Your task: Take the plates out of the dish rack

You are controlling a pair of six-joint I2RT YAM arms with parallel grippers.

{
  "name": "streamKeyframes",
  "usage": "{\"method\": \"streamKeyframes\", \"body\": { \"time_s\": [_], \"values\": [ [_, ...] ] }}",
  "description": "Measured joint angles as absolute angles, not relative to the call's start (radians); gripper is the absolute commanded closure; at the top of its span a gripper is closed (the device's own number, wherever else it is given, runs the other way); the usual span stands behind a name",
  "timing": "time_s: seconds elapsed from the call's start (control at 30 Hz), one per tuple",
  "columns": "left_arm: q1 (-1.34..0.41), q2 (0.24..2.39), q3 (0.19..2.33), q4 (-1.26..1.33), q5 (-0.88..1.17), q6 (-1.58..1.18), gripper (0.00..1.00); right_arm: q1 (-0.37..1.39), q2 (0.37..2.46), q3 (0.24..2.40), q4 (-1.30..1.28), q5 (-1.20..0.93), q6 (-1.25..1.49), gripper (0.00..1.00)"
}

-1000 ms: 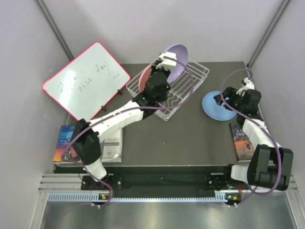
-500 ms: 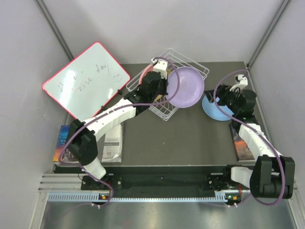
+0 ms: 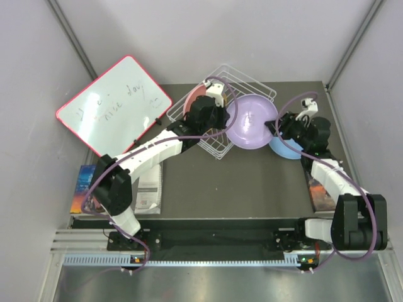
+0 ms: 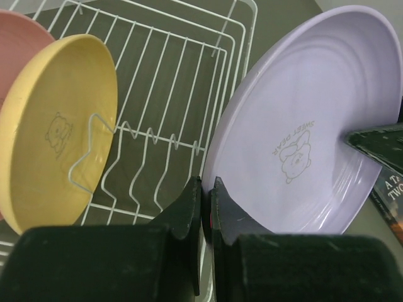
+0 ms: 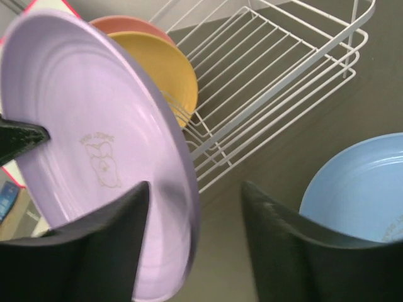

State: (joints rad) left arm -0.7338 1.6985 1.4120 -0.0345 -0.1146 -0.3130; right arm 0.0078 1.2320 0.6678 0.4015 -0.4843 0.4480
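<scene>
My left gripper (image 3: 221,116) is shut on the rim of the lilac-purple plate (image 3: 252,121) and holds it tilted in the air, right of the dish rack (image 3: 247,80). The left wrist view shows the jaws (image 4: 206,192) pinching that plate (image 4: 308,126). My right gripper (image 3: 277,126) is open, and its fingers straddle the plate's opposite rim (image 5: 182,189) and are closing. The light blue plate (image 3: 288,150) lies flat on the table under the right arm. The yellow plate (image 4: 56,132) and the pink plate (image 4: 19,50) stand in the rack (image 4: 182,75).
A red-framed whiteboard (image 3: 113,104) leans at the back left. Books lie at the table's front left (image 3: 88,189) and by the right edge (image 3: 321,185). Grey walls close in on both sides.
My left arm has lowered the lilac plate and swung it right. My right gripper has left the blue plate and moved left onto the lilac plate's rim.
</scene>
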Motion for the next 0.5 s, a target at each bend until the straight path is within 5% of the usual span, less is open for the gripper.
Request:
{"method": "streamKeyframes", "body": {
  "time_s": [0.07,0.1,0.2,0.23,0.27,0.37,0.5],
  "values": [
    [-0.734,1.699,1.406,-0.022,-0.094,-0.316,1.00,0.012,1.254,0.668,0.408,-0.492,0.450,0.97],
    [-0.733,1.699,1.401,-0.021,-0.095,-0.315,1.00,0.013,1.264,0.668,0.413,-0.497,0.451,1.00],
    [-0.716,1.699,1.382,-0.019,-0.093,-0.322,0.70,0.013,1.272,0.668,0.423,-0.507,0.467,1.00],
    [-0.709,1.699,1.378,-0.014,-0.082,-0.325,0.37,0.013,1.272,0.668,0.421,-0.501,0.467,1.00],
    [-0.704,1.698,1.375,-0.004,-0.080,-0.328,0.26,0.015,1.270,0.668,0.415,-0.486,0.466,1.00],
    [-0.679,1.692,1.351,0.023,-0.060,-0.337,0.11,-0.009,1.250,0.668,0.368,-0.402,0.453,1.00],
    [-0.623,1.650,1.280,0.054,-0.041,-0.332,0.10,-0.131,1.221,0.668,0.310,-0.328,0.456,1.00]
  ]
}}
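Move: The lilac plate hangs tilted between the two grippers. The left gripper holds one rim, with the plate's middle about 9 cm to its right and level ahead, 2 cm lower; the open right gripper straddles the opposite rim, the middle some 8 cm to its left, 1 cm back and 2 cm higher. The yellow plate stands 8 cm ahead, 4 cm left and 10 cm below the left hand. The blue plate lies 3 cm ahead, 12 cm right and 18 cm below the right. Shut the right gripper on the lilac plate's near rim, and only then open the left fingers wide to release the other rim. Draw the right hand about 8 cm to the right towards the blue plate, turning it clockwise some 15 degrees, while the left backs off about 4 cm left, slightly forward and down, towards the yellow plate. ##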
